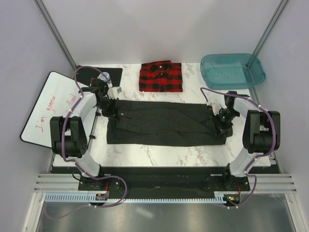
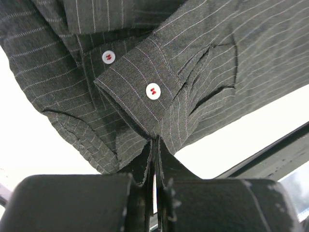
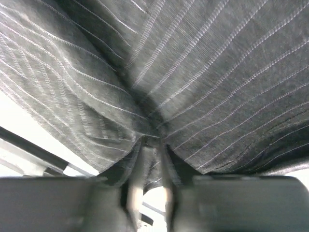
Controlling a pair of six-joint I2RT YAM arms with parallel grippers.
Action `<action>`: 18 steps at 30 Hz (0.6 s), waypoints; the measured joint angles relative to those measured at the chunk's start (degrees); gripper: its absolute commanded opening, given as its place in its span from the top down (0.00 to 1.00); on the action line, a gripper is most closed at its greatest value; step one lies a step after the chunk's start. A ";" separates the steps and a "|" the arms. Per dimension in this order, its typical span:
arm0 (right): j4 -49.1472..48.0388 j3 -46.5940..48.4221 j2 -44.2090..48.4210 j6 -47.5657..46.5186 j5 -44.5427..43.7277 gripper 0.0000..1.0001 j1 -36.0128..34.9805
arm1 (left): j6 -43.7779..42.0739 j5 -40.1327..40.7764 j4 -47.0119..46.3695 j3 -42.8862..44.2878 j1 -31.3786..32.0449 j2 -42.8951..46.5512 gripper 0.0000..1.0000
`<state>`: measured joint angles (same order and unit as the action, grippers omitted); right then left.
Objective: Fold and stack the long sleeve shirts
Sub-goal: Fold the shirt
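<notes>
The dark pinstripe long sleeve shirt (image 1: 166, 123) lies as a long band across the middle of the table. At its left end my left gripper (image 1: 119, 116) is shut on the cloth; the left wrist view shows the left gripper (image 2: 157, 162) pinching an edge just below a buttoned cuff (image 2: 145, 92). My right gripper (image 1: 219, 126) is at the shirt's right end. In the right wrist view the right gripper (image 3: 150, 166) has its blurred fingers (image 3: 135, 183) narrow around a gathered fold of the pinstripe cloth (image 3: 203, 82). The red-and-black plaid shirt (image 1: 161, 76) lies folded at the back centre.
A teal plastic tub (image 1: 231, 70) stands at the back right corner. A whiteboard with red writing (image 1: 48, 104) leans off the table's left side. A black mat (image 1: 91, 72) with a small object (image 1: 105, 76) sits back left. White marble tabletop (image 1: 159, 152) shows in front of the shirt.
</notes>
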<state>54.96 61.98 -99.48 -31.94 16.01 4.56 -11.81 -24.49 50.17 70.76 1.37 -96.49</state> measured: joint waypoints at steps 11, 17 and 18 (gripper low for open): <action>0.87 -0.72 -1.60 -2.19 1.14 1.00 3.82 | 0.44 -2.40 5.38 7.04 0.11 3.10 0.98; 0.92 -3.10 -1.38 -2.84 1.31 1.00 3.82 | 0.44 -2.54 6.78 6.23 0.07 4.52 0.98; 0.92 -3.43 -1.14 -2.86 1.29 1.00 3.82 | 0.46 -2.56 6.80 5.95 0.02 4.52 0.98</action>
<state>55.88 58.54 -100.62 -34.81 17.30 8.38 -11.35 -27.05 56.97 76.71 1.39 -91.96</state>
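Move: The right hand, fingers part open, has the shoulder-end fold of the dark striped shirt's sleeve about 1 cm below and 1 cm to its right; the shirt body's middle lies some 25 cm to this hand's left and 6 cm farther out. The left hand already pinches the buttoned cuff, with that body's middle about 25 cm to its right, 1 cm back and 7 cm below. From the left hand the plaid shirt lies 20 cm ahead and 21 cm right, and the sleeve fold about 51 cm right and 8 cm back. The left hand keeps its pinch on the cuff and lifts it briskly, about 5 cm straight up off the shirt body, easing to a stop with only a slight tilt. Meanwhile the right hand sinks about 1 cm and shifts about 1 cm to its right as its fingers shut on the sleeve's shoulder-end fold, then keeps shut and drags the pinched cloth back towards the robot, some 2.5 cm back in all. ##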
